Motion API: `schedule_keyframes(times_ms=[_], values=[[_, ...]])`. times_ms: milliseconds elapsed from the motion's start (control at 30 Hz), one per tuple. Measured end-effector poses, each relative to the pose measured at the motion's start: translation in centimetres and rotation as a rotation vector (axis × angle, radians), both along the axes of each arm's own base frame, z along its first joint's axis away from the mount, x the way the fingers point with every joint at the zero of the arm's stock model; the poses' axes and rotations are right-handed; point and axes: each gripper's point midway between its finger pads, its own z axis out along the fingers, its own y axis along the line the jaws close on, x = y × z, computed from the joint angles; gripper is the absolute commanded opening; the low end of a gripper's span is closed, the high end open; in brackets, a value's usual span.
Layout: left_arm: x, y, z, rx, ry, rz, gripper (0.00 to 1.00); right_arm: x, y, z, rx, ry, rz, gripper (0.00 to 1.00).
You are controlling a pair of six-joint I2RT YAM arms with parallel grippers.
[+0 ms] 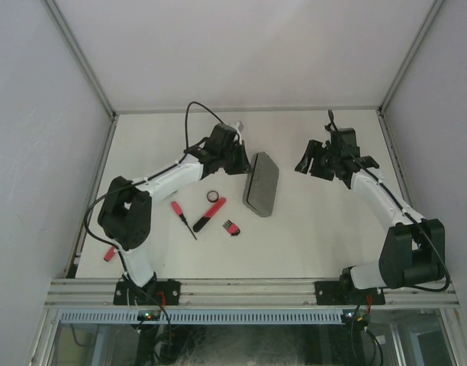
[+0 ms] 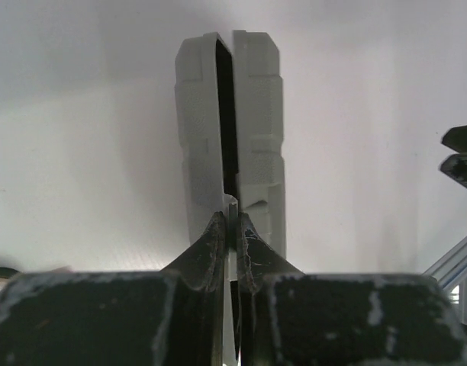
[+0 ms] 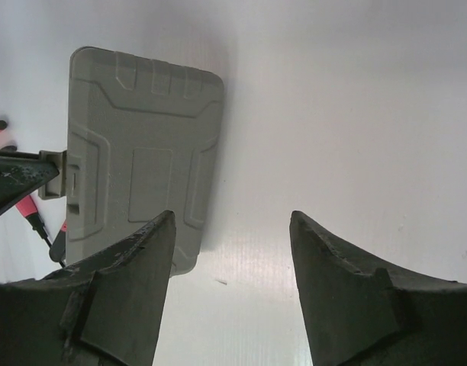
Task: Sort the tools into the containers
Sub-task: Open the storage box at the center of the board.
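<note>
The grey case (image 1: 262, 185) lies mid-table, its two halves (image 2: 256, 122) a narrow slit apart. My left gripper (image 1: 244, 162) is at the case's left edge, shut on a thin tab (image 2: 232, 204) of it; the same tab (image 3: 56, 174) shows in the right wrist view. My right gripper (image 1: 310, 166) hangs to the right of the case (image 3: 142, 160), open (image 3: 230, 217) with only bare table between its fingers. To the left of the case lie a red screwdriver (image 1: 182, 216), a black ring (image 1: 213, 196), a red-black tool (image 1: 209, 214) and a hex key set (image 1: 232, 226). Something red (image 1: 109, 254), perhaps the pliers, sits at the table's left edge.
White walls with metal posts (image 1: 79, 57) close in the table at the back and both sides. An aluminium rail (image 1: 249, 290) runs along the front edge between the two arm bases.
</note>
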Motion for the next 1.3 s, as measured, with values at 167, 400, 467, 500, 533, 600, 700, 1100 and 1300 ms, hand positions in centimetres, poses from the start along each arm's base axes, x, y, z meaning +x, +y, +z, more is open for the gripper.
schedule_keyframes(times_ms=[167,400,467,500,533,600,700,1100,1300], values=[[-0.5,-0.6,1.0,-0.012,-0.013,-0.016,0.0,-0.4,-0.1,-0.7,0.006,0.021,0.0,0.59],[-0.7,-0.7,2.0,-0.027,-0.028,-0.023,0.0,-0.4,-0.4,-0.7,0.01,0.024,-0.011,0.58],[-0.6,-0.8,2.3,-0.03,-0.035,-0.022,0.0,-0.4,-0.4,-0.7,0.008,0.024,-0.016,0.57],[-0.6,-0.7,2.4,-0.031,-0.036,-0.023,0.0,-0.3,-0.5,-0.7,0.008,0.025,-0.018,0.56],[-0.6,-0.7,2.4,-0.032,-0.037,-0.023,0.0,-0.3,-0.5,-0.7,0.005,0.024,-0.021,0.54],[-0.6,-0.7,2.4,-0.032,-0.037,-0.022,0.0,-0.3,-0.6,-0.8,0.0,0.025,-0.026,0.49],[-0.5,-0.7,2.4,-0.027,-0.039,-0.018,0.0,-0.4,-0.8,-0.9,-0.008,0.029,-0.029,0.46],[-0.3,-0.3,2.0,-0.009,-0.046,0.004,0.03,-2.0,2.9,-5.0,0.015,0.163,0.128,0.4],[-0.4,0.4,0.6,0.022,-0.034,0.023,0.05,-2.7,2.5,-9.0,-0.052,0.283,0.102,0.39]])
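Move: The storage box stands tilted on its right edge. Its middle is about 4 cm right of the left fingers, 1 cm nearer the bases and some 5 cm below, with its upper left side held at the latch. From the open right hand, the box's middle lies about 12 cm left, 2 cm back and 7 cm down. The tape ring is some 12 cm left and 1 cm back of the left hand; the red-and-black brush is about 5 cm left and 11 cm back; both are about 11 cm below. Upward by about 2.5 cm goes the left hand, its shut fingers keeping hold of the box's latch side, before easing back down nearly to its starting height. The right hand hovers at first, then drops about 8 cm while swinging left and back roughly 3 cm each, towards the box; its fingers tip some 15 degrees steeper and close partway, ending just over the right half. ##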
